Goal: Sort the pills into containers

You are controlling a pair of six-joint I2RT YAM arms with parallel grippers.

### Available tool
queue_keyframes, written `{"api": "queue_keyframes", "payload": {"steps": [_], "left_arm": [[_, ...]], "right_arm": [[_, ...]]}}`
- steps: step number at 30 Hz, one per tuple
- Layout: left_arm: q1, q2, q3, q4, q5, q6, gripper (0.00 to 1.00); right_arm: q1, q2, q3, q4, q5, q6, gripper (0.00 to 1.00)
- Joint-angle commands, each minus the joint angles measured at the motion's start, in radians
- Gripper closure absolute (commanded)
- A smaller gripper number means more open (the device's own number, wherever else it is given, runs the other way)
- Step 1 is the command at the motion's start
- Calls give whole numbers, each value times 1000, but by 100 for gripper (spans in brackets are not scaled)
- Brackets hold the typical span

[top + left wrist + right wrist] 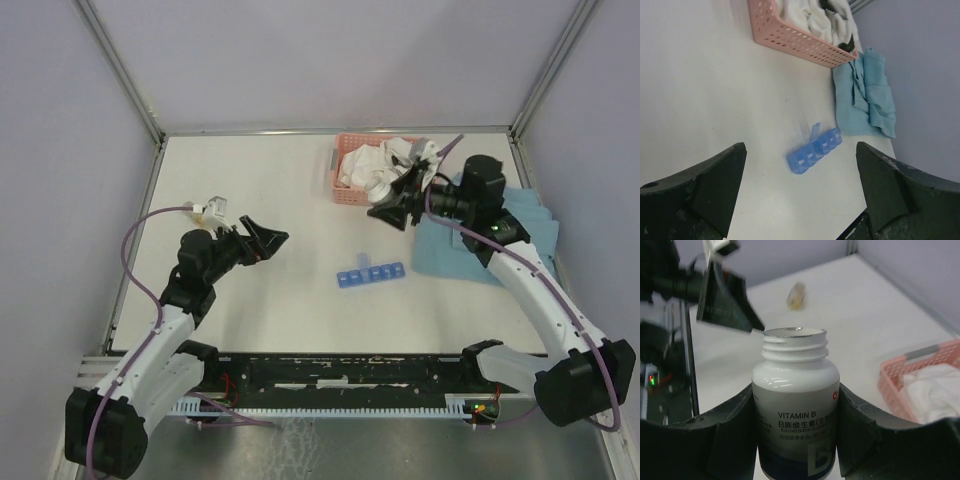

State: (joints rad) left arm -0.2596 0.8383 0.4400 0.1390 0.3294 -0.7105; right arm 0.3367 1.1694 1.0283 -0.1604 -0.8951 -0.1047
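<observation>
The containers are a blue translucent pill-organiser strip (370, 274) lying mid-table, and in the left wrist view the organiser (815, 150) shows one lid flipped up. My left gripper (268, 235) hovers to its left, open and empty, with the black fingers (715, 185) spread wide. My right gripper (796, 390) is shut on a white uncapped "VITAMIN B" bottle (795, 405), held upright beside the pink basket. In the top view the right gripper (392, 210) sits right of and behind the organiser. No pills show.
A pink slotted basket (352, 190) of white cloth stands at the back centre. A crumpled light-blue cloth (450, 250) lies under the right arm. A small clear bottle with tan contents (215, 210) rests behind the left gripper. Grey walls enclose the table.
</observation>
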Motion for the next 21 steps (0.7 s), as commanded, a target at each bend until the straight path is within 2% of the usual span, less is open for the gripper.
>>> {"api": "queue_keyframes", "payload": {"steps": [1, 3, 5, 7, 8, 9, 11, 12, 13, 14, 16, 17, 18, 20, 21], "left_arm": [[-1, -88, -10, 61, 85, -13, 4], [-1, -114, -23, 75, 100, -31, 4], [-1, -134, -35, 89, 118, -49, 4], [-2, -147, -37, 96, 131, -66, 4], [-1, -153, -37, 97, 138, -73, 4], [-1, -160, -36, 96, 144, -79, 4], [-1, -175, -35, 95, 152, -88, 4], [-1, -183, -35, 95, 153, -91, 4], [-2, -189, -34, 94, 151, -94, 4], [-1, -193, -31, 94, 150, -96, 4], [-1, -199, -21, 81, 150, -96, 4], [-1, -200, -16, 78, 150, -96, 4], [-1, -201, -15, 81, 152, -99, 4], [-2, -199, -16, 114, 164, -127, 4], [-1, -197, -18, 148, 174, -153, 4]], "right_arm": [[-149, -78, 92, 658, 29, 647, 99], [-213, -75, 93, 914, 46, 924, 99], [-213, -54, 93, 1216, 48, 1261, 99], [-201, -42, 90, 1492, 59, 1480, 99], [-200, -67, 82, 1553, 47, 1487, 99], [-202, -115, 73, 1495, 12, 1397, 99], [-220, -220, 80, 1039, 15, 1060, 99], [-236, -204, 129, 868, 31, 989, 99], [-251, -187, 124, 797, 64, 978, 99], [-252, -172, 76, 906, 77, 1058, 99], [-200, -135, 25, 1386, -2, 1291, 99], [-192, -149, 14, 1486, -33, 1304, 99], [-205, -196, 8, 1295, -31, 1191, 99], [-244, -237, 100, 623, 136, 740, 99], [-255, -207, 163, 459, 181, 644, 99]]}}
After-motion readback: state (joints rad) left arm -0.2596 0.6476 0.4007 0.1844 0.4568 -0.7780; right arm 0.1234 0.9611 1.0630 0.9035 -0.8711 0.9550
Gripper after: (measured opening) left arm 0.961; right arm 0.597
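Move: The right gripper already holds the open white bottle high up, with free air above it. The pill box lies on the table some 28 cm below that hand, about 3 cm back and 2 cm to its left; the pink basket is about 26 cm ahead and 4 cm right, the blue cloth 10 cm ahead and 31 cm right. From the left hand, the pill box lies about 26 cm right, 4 cm back and 17 cm down. Keep the right gripper's hold on the white bottle and swing it fast straight up, away from the pill box, about 25 cm, edging right and, after a short reach forward, drawing back. As it climbs, tip the fingers from slightly below level to well above it, some 40 degrees. Ease the empty, open left gripper up and back a little. ##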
